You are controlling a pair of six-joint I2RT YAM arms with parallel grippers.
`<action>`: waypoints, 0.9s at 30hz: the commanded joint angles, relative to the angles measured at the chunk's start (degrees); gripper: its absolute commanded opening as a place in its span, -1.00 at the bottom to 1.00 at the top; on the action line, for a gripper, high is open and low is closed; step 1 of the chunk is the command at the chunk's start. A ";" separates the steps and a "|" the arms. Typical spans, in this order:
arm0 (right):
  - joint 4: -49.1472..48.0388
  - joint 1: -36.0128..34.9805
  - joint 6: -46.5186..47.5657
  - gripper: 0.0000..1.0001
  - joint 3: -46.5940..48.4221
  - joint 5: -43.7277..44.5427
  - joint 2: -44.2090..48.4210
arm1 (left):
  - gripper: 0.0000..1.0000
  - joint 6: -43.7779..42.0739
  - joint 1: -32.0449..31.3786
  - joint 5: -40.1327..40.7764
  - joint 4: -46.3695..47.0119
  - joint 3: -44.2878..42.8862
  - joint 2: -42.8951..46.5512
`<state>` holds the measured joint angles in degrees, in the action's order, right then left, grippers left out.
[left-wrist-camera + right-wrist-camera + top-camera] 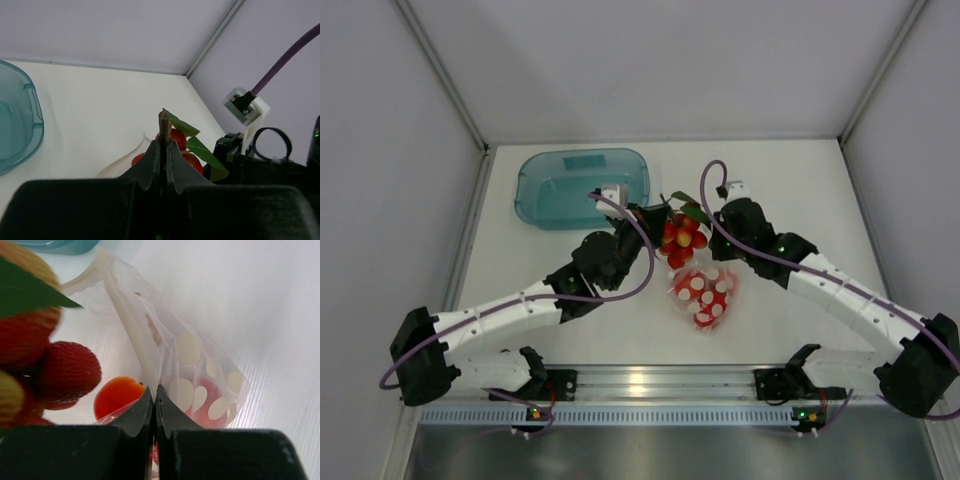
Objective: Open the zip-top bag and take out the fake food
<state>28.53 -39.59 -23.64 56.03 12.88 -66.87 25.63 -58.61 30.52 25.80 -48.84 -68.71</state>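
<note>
The zip-top bag, clear with white dots, lies mid-table with its mouth open. My right gripper is shut on the bag's rim and shows in the top view just right of the berries. A round red tomato sits at the bag's mouth, and a reddish piece shows through the plastic. My left gripper is shut on the brown stem of the red berry cluster with green leaves. The cluster is outside the bag, just above it.
A translucent teal tray stands at the back left, close behind the left gripper. Both wrists crowd together over the table's middle. White walls enclose the table on three sides.
</note>
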 commanded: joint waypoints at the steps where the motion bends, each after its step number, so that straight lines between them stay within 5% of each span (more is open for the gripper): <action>1: -1.99 -0.66 -0.97 -1.00 -0.74 1.18 -0.54 | -1.00 1.09 -0.28 0.50 5.22 -2.57 2.88; 18: -2.26 1.10 -1.85 -1.00 -2.15 1.62 0.16 | -1.00 -6.29 1.39 18.34 -2.76 -8.54 6.84; 27: -0.06 1.36 -1.06 -1.00 -2.15 1.71 3.85 | -1.00 -1.98 21.59 9.21 -17.19 -18.03 -0.27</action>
<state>27.68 -38.81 -25.10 53.65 13.47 -65.73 23.05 -40.51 43.03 12.08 -63.00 -67.05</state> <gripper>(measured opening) 0.006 0.047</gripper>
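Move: The left hand has the strawberry bunch by its stem, just out of the bag. The teal bin it is taken to is centred about 28 cm ahead of this hand, 22 cm left and 28 cm below; the bag's body sits some 4 cm back, 8 cm right and 27 cm below. From the right hand, pinching the bag's rim, the bag's body is 4 cm back, 1 cm left and 13 cm below, the bin 28 cm ahead, 32 cm left and 14 cm below. Keeping its pinch on the stem, the left hand carries the strawberry bunch away from the bag towards the teal bin, climbing at first, then sweeping left and finally forward too: about 15 cm left, 8 cm forward and 7 cm up, turning some 30 degrees counter-clockwise. The right hand stays nearly in place, still pinching the bag's rim, dipping slightly and easing partly back up. ##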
